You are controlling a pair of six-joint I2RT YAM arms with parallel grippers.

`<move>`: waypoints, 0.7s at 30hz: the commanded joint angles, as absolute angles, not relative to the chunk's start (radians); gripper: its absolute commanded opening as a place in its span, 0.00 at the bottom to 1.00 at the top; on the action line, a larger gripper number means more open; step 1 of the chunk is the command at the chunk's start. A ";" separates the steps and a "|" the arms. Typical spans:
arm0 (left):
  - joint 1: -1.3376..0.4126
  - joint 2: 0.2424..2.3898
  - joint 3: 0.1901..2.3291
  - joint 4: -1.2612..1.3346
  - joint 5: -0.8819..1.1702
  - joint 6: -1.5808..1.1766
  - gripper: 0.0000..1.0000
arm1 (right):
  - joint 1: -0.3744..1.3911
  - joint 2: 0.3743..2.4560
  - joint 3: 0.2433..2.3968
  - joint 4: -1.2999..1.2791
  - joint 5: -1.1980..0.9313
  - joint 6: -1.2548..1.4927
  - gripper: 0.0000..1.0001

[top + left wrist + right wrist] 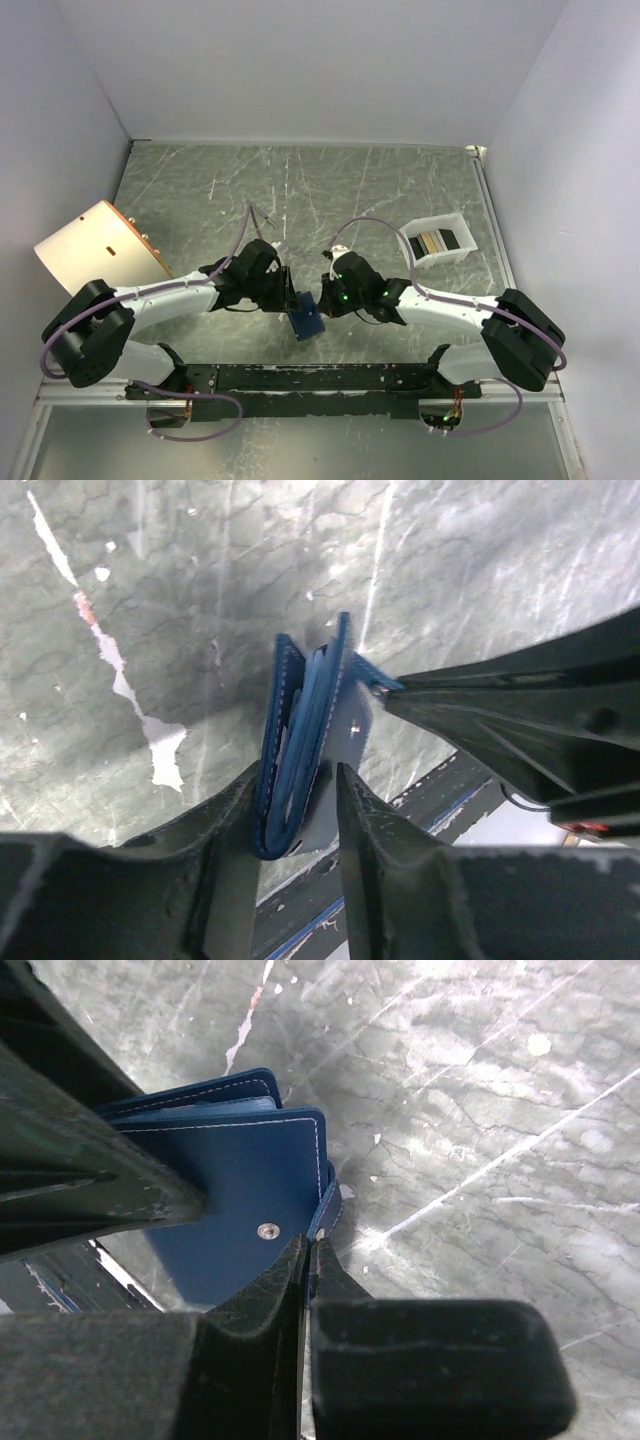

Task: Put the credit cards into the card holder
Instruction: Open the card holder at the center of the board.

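Observation:
The dark blue card holder (307, 320) hangs above the table between both arms, partly unfolded. My right gripper (312, 1245) is shut on its thin snap tab beside the blue cover (230, 1190). In the left wrist view the card holder (300, 730) is edge-on between my left gripper's (300, 772) fingers. Its folded blue edge rests against the left finger, and a paler flap leans toward the other finger, with the jaws parted. The right gripper's fingers (500, 710) reach in from the right. The credit cards (436, 242), dark and tan, lie in the white tray.
The white tray (455, 222) stands at the right, behind the right arm. A tan and white box (100, 250) leans at the left wall. White walls close three sides. The black base rail (320, 380) runs along the near edge.

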State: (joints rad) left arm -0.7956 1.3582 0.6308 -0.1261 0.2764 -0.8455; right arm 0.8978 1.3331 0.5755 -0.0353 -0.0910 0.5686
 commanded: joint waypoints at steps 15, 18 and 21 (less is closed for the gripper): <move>-0.796 1.162 0.805 -0.445 -0.096 -0.782 0.68 | 0.895 1.104 0.605 -0.042 -0.171 0.787 0.00; -0.796 1.120 0.776 -0.451 -0.095 -0.800 0.68 | 0.895 1.120 0.628 -0.035 -0.185 0.806 0.00; -0.796 1.092 0.750 -0.458 -0.091 -0.801 0.69 | 0.896 1.141 0.638 -0.028 -0.178 0.808 0.00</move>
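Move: Between the two grippers, the card holder lies with its middle about 3 cm right of the left hand, some 3 cm back and 2 cm below. From the right hand it sits roughly 3 cm left, 3 cm back and 1 cm below, its strap already pinched there. The white tray stands about 27 cm right of the right hand and 16 cm ahead. A thin pen lies some 7 cm left of the left hand and 22 cm ahead, on the table. Lifting the card holder by its strap, the right hand rises about 7 cm, edging left late, its shut fingers keeping their pinch as the hand rolls some 15 degrees, left side up. The left fingers spread wider and let go of the holder; after a slight dip that hand draws off upward about 7 cm, forward and left, its fingertips swinging outward. ##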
